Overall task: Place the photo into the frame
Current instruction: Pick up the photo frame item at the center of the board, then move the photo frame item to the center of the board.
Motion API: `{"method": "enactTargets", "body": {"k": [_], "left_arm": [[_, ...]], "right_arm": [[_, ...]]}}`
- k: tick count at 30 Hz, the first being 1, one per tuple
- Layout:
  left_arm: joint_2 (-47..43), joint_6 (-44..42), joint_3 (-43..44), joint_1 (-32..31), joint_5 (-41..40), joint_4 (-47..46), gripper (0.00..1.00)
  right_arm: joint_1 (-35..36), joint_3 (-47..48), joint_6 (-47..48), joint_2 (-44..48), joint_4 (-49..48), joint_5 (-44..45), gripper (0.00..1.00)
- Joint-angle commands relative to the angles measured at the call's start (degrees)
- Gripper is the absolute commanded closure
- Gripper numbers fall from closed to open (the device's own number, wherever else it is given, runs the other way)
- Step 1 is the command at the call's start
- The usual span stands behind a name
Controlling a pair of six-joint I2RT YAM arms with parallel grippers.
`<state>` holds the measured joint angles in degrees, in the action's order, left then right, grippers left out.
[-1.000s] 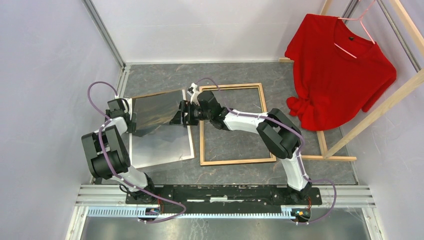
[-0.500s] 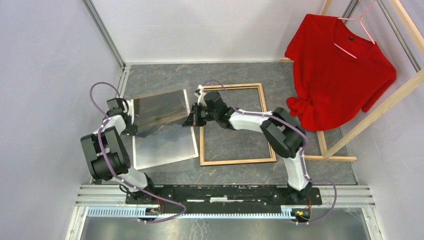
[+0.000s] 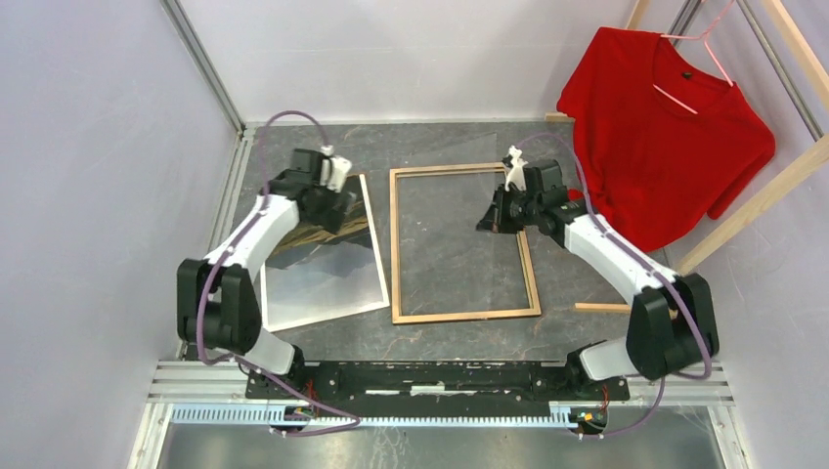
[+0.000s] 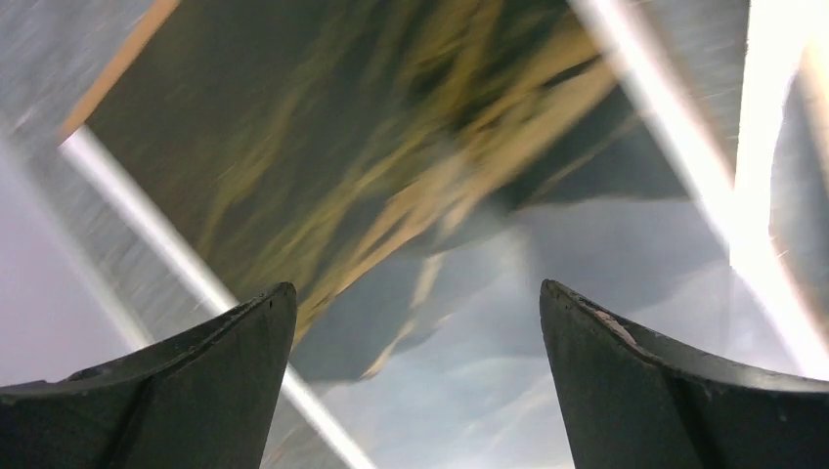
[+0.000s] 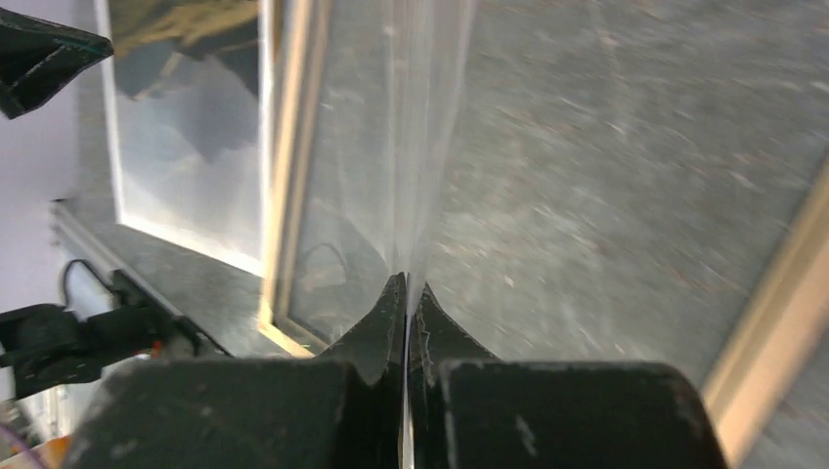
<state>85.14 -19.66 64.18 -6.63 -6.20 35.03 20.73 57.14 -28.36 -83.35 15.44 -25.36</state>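
Observation:
The photo (image 3: 318, 278), dark golden sky over pale misty mountains with a white border, lies flat on the table at the left. It fills the left wrist view (image 4: 391, 147). My left gripper (image 3: 342, 210) hovers over its far part, open and empty (image 4: 415, 288). The frame (image 3: 464, 315) lies wood side up in the middle of the table, and its rail shows in the right wrist view (image 5: 293, 147). My right gripper (image 3: 492, 217) is shut (image 5: 407, 278) on the edge of a clear sheet (image 5: 420, 127), held tilted over the frame (image 3: 445, 195).
A red shirt (image 3: 665, 137) hangs on a wooden rack at the back right, and the rack's base rail (image 3: 601, 307) lies near the frame's right side. A wall stands close on the left. A thin brown edge (image 4: 117, 68) shows along the photo's far side.
The left gripper has let go of the clear sheet and moved to the back over the photo. The right gripper has carried the sheet to the right, off the photo and over the frame.

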Motion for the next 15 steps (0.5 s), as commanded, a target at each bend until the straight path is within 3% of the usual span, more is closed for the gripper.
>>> {"method": "enactTargets", "body": {"k": [1,8,15], "left_arm": [[7.27,9.93,4.99,-9.25,5.78,0.52,0.0],[19.34,13.85,13.77,-18.42,2.05,-4.51,0.0],[23.42,11.03,9.6,-23.04,-6.72,-9.15,0.0]], "right_arm": [[-2.26,-1.43,9.34,7.23,13.24,8.87,1.0],[-5.26,-2.34,11.92,12.22,18.74,12.47,1.0],[-5.75,-1.91,13.12,11.95,19.91,12.27,1.0]]}}
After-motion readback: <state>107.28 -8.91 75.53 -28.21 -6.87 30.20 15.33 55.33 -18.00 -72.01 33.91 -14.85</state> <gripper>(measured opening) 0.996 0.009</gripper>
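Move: The left hand, open and empty, has the clear sheet's loose left edge some 18 cm to its right and about 7 cm lower; the wooden frame's left rail lies 16 cm right, 6 back and 10 below, and the photo panel about 7 cm back, 2 left and 11 below. The right hand already pinches the sheet, with the frame's middle about 4 cm left, 3 back and 13 below, and its right rail 11 cm right, level ahead, 13 below. Rightward and down sweeps the open left hand, about 16 cm across and 7 cm lower, from over the photo panel to the wooden frame's left rail, slowing as it arrives and turning slightly clockwise. The right hand keeps its pinch and draws the clear sheet right, with a little back, towards the right rail at near-constant height, its fingers tipping more steeply down. ##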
